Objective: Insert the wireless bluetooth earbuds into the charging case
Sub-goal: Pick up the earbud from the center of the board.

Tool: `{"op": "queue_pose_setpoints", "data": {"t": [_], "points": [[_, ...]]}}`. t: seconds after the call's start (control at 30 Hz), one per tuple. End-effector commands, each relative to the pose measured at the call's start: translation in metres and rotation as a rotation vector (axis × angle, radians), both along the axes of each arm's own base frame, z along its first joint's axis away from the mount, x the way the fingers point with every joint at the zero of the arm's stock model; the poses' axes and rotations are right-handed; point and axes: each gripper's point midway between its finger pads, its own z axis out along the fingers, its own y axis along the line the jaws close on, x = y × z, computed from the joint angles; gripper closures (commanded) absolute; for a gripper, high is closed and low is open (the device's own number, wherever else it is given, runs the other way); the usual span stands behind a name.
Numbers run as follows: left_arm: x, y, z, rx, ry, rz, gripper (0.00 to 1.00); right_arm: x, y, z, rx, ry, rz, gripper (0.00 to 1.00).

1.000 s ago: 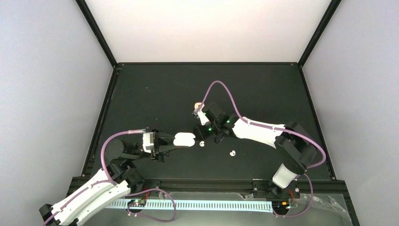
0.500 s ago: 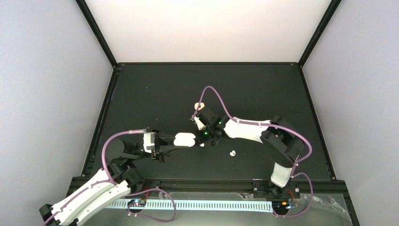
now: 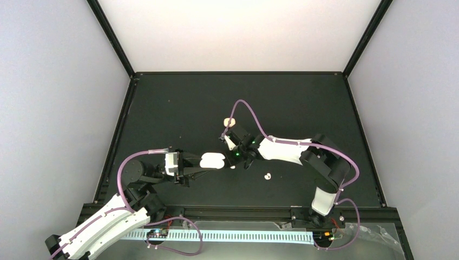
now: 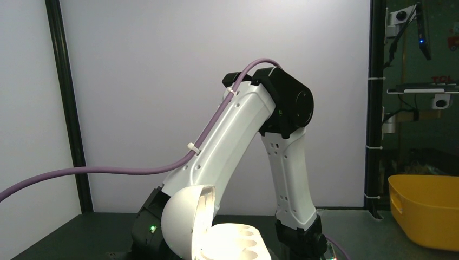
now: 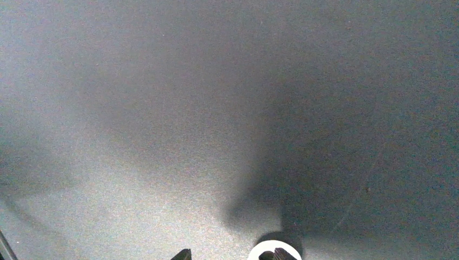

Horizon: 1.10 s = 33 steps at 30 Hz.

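Observation:
My left gripper is shut on the white charging case, which it holds low over the mat. In the left wrist view the case is open, its lid up and empty wells showing; the fingers are out of frame. My right gripper points down just right of the case, over a small white earbud. In the right wrist view its jaws stand apart, and the right fingertip sits on that earbud. Another earbud lies to the right, a cream piece farther back.
The black mat is bounded by a black frame and pale walls. The right arm rises close behind the case in the left wrist view. A yellow bin stands off the table to the right.
The right arm shifted left over the earbud beside the case, uncovering more of the cream piece behind it. Its jaws narrowed a little. The left arm and case stayed still.

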Motion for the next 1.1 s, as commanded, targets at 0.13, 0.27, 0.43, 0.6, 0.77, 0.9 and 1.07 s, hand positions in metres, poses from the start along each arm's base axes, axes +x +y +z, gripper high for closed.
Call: {"op": "queue_pose_setpoints", "data": {"t": [0.13, 0.27, 0.43, 0.6, 0.77, 0.9, 1.07], "points": [[-0.002, 0.004, 0.014, -0.027, -0.033, 0.015, 0.98, -0.001, -0.029, -0.012, -0.102, -0.027, -0.061, 0.65], [-0.002, 0.004, 0.014, -0.028, -0.034, 0.015, 0.99, -0.001, -0.034, -0.012, -0.118, -0.04, -0.069, 0.68], [-0.001, 0.004, 0.013, -0.025, -0.031, 0.016, 0.98, 0.001, -0.036, -0.012, -0.124, -0.051, -0.08, 0.72], [-0.001, 0.003, 0.013, -0.025, -0.028, 0.014, 0.98, 0.004, -0.036, -0.008, -0.123, -0.068, -0.09, 0.8], [-0.001, 0.003, 0.013, -0.025, -0.029, 0.013, 0.99, 0.006, -0.038, -0.005, -0.124, -0.078, -0.095, 0.87], [-0.001, 0.004, 0.013, -0.026, -0.029, 0.014, 0.98, 0.006, -0.04, -0.005, -0.128, -0.083, -0.098, 0.93], [-0.002, 0.004, 0.013, -0.025, -0.027, 0.012, 0.99, 0.008, -0.047, 0.009, -0.125, -0.116, -0.121, 0.99]]}}
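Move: The right hand hovers almost on the center earbud, which lies about 1 cm ahead of it, 1 cm to its right and 1 cm below. The second earbud lies some 14 cm right and 3 cm back; the small white box about 18 cm straight ahead. From the left hand, which holds the open case high up, the center earbud is roughly 14 cm ahead, 8 cm right and 32 cm down. The right hand slides about 4 cm right, sinking slightly, as its fingers close and pinch the center earbud. ##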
